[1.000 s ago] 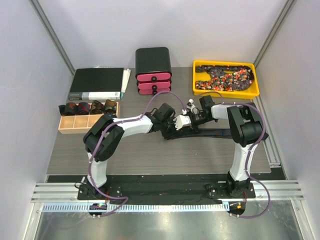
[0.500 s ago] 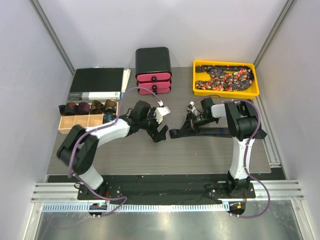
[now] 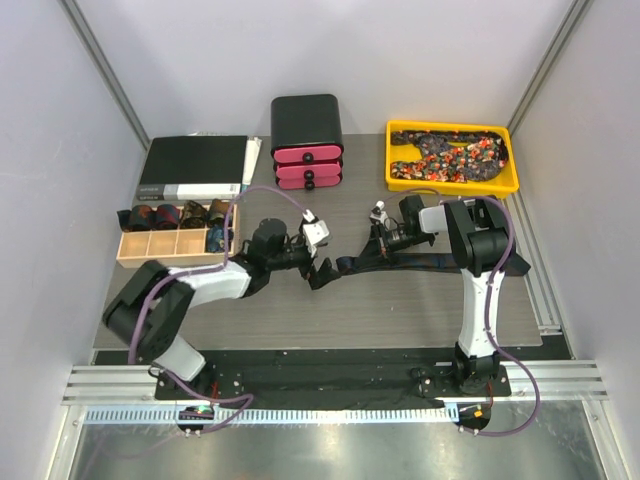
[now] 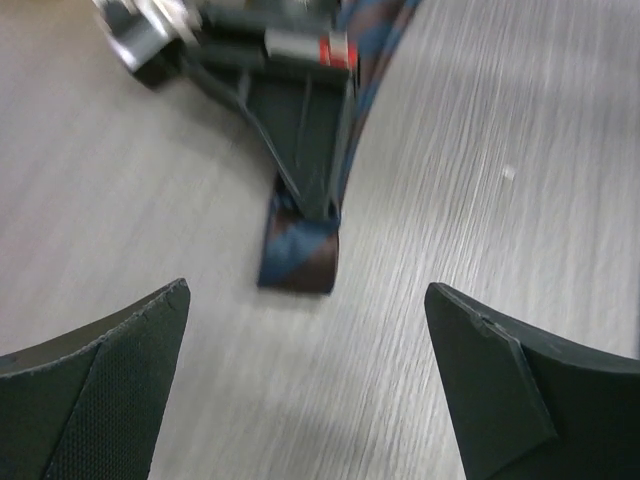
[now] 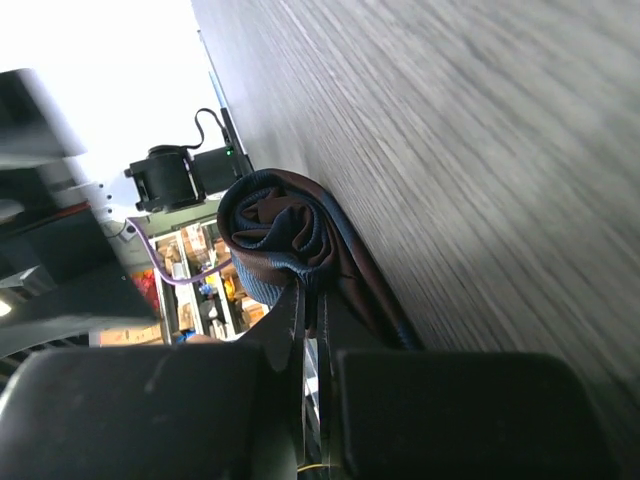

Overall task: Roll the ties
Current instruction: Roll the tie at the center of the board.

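Observation:
A dark navy-and-brown tie (image 3: 440, 265) lies flat across the middle of the table, running right from its folded near end (image 4: 300, 250). My right gripper (image 3: 350, 264) is shut on that end, where the fabric curls into a small loop (image 5: 280, 225) at the fingertips (image 5: 308, 290). Just left of the tie end, my left gripper (image 3: 320, 272) stands open, apart from the fabric. Its two fingers (image 4: 120, 350) frame bare table. More patterned ties (image 3: 450, 158) lie heaped in a yellow tray (image 3: 452, 127). Several rolled ties (image 3: 165, 215) sit in a wooden divider box (image 3: 128, 256).
A black unit with pink drawers (image 3: 307, 140) stands at the back centre. A black box (image 3: 195, 168) lies at the back left, behind the divider box. Purple cables loop over both arms.
My left gripper has opened, let go of the tie end and drawn back to the left. The right gripper stays shut on the end and has barely moved.

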Controlling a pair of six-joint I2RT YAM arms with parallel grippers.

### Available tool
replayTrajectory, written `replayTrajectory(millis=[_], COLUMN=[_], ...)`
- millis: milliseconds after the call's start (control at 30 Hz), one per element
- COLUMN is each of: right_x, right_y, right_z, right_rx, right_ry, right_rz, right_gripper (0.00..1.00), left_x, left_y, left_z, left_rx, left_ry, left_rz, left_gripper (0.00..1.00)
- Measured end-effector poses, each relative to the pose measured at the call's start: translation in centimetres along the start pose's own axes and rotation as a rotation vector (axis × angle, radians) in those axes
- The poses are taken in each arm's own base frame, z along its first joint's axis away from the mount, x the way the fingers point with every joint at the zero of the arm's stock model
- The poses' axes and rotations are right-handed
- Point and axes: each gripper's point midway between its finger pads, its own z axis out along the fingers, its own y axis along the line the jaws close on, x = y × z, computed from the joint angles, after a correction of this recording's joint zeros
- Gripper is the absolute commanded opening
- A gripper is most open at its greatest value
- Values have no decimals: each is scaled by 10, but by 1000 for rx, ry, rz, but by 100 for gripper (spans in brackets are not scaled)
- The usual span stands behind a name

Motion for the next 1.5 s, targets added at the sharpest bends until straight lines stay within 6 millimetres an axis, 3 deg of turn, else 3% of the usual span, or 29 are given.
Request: replayTrajectory(millis=[167, 267, 567, 700, 900, 1233, 1500], right_x=[2, 4, 14, 20, 26, 31, 30], right_y=[0, 0, 3, 5, 8, 8, 9], right_z=[1, 3, 6, 8, 10, 6, -19], right_rx=[-14, -18, -49, -68, -85, -16, 110], right_ry=[15, 27, 72, 93, 112, 116, 87], right_rz=[-8, -12, -16, -18, -20, -28, -9], right_gripper=[1, 1, 1, 1, 2, 44, 45], left_x=[66, 76, 69, 78, 79, 80, 81], left_y=[-6, -12, -21, -21, -23, -21, -19], left_z=[18, 24, 47, 53, 57, 57, 57], left_rx=[16, 24, -10, -23, -32, -5, 29], left_ry=[34, 22, -71, -69, -71, 134, 301], left_rz=[-20, -4, 79, 84, 115, 95, 98], left_gripper=[96, 93, 82, 65, 47, 21, 19])
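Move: The tie's rolled end lies about 5 cm to the left hand's right, 2 cm ahead and 9 cm below its open fingers. From there the flat tie runs off to the right, its middle some 24 cm beyond the roll. The drawer box stands about 27 cm ahead of the left hand and 4 cm to its left. The right hand's shut fingers are already on the tie, the roll about 4 cm to their left, level with them. Left hand sinks about 9 cm, edging right, and pinches the roll; right drags the tie back 3 cm, then opens. ##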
